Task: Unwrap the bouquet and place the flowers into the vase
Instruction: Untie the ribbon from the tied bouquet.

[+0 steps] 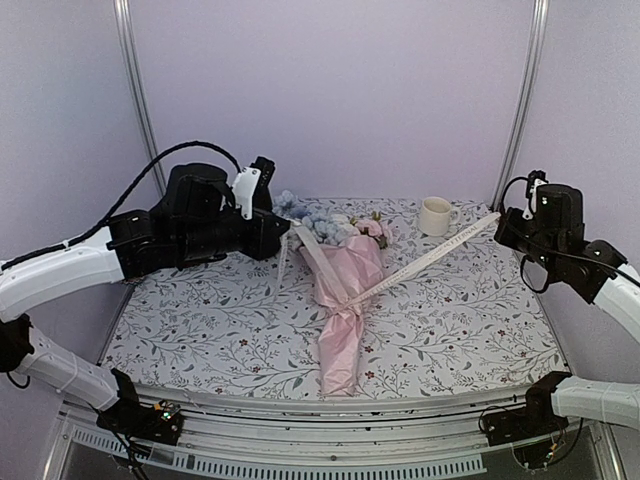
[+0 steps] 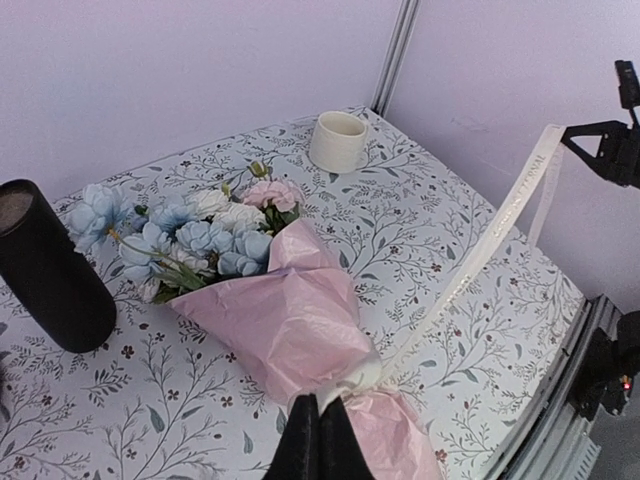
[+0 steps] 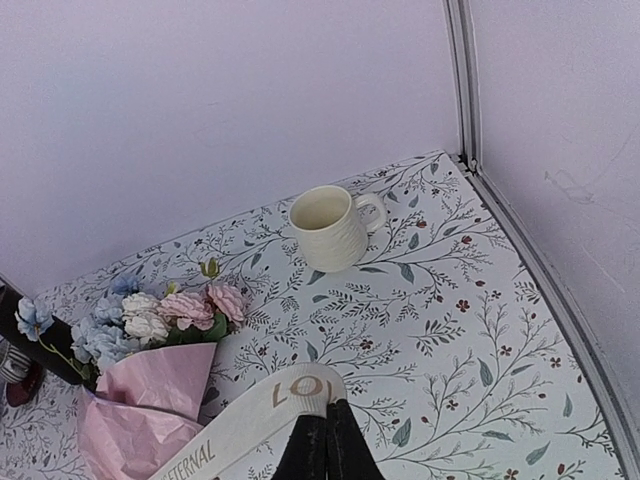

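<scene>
The bouquet (image 1: 343, 290) lies on the table in its pink paper cone (image 2: 290, 320), with the flowers (image 2: 195, 235) at the far end. A cream ribbon (image 1: 430, 255) is still knotted round the cone's neck. My right gripper (image 3: 327, 410) is shut on one end of it, held taut above the table's right side (image 1: 500, 222). My left gripper (image 2: 320, 405) is shut on the other ribbon end, up by the blooms (image 1: 285, 236). The black vase (image 2: 50, 265) stands upright left of the flowers. In the top view my left arm hides it.
A cream mug (image 1: 435, 215) stands at the back right of the floral tablecloth (image 1: 200, 320). Metal frame posts (image 1: 520, 100) rise at the back corners, with pale walls on three sides. The table's front rail (image 1: 330, 405) runs below the cone's tail.
</scene>
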Motion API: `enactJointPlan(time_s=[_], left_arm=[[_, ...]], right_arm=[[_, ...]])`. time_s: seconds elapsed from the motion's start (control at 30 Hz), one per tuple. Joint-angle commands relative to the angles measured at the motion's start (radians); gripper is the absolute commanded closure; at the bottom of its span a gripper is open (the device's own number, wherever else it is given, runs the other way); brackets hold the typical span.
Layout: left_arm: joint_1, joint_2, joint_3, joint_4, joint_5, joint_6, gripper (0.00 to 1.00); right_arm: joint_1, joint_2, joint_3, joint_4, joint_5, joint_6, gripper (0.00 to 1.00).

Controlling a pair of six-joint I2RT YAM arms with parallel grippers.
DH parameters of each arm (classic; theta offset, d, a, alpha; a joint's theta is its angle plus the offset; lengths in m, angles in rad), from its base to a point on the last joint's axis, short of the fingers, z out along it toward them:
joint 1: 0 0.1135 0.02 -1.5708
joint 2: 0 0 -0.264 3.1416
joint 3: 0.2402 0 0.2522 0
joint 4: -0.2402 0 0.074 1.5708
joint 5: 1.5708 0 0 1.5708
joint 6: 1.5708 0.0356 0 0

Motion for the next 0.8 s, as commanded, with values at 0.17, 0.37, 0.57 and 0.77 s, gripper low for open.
enactJointPlan(time_s=[0.17, 0.37, 0.57, 0.77], left_arm=[[0.041, -0.06, -0.099, 0.022, -0.022, -0.028, 1.0], [0.067, -0.094, -0.137, 0.015, -0.03, -0.041, 1.0], [0.085, -0.128, -0.139, -0.009, -0.047, -0.038, 1.0], [0.097, -0.156, -0.143, -0.023, -0.063, -0.033, 1.0]], right_arm=[[-0.072, 0.033, 0.05, -0.029, -0.062, -0.026, 0.98], [-0.077, 0.027, 0.064, -0.03, -0.066, -0.031, 0.98], [-0.078, -0.011, 0.105, -0.04, -0.082, -0.051, 0.98], [-0.078, -0.024, 0.163, -0.067, -0.077, -0.072, 0.98]])
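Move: My left hand holds one ribbon end; the knot on the wrapped bouquet lies about 13 cm to its right, level with it fore and aft, some 25 cm below. From my right hand, on the other end, the knot is roughly 29 cm left, 3 cm back and equally low. The flower heads lie some 21 cm ahead and 9 cm right of my left hand, the black vase about 19 cm ahead and 9 cm left. The mug stands some 22 cm ahead and 4 cm left of my right hand. With a ribbon end still pinched in each closed gripper, I draw my left hand about 5 cm left, away from the knot, dipping some 3 cm and then coming partly back up. My right hand eases only about 1 cm right at first, then lifts roughly 4 cm, keeping its strand stretched above the wrap. ##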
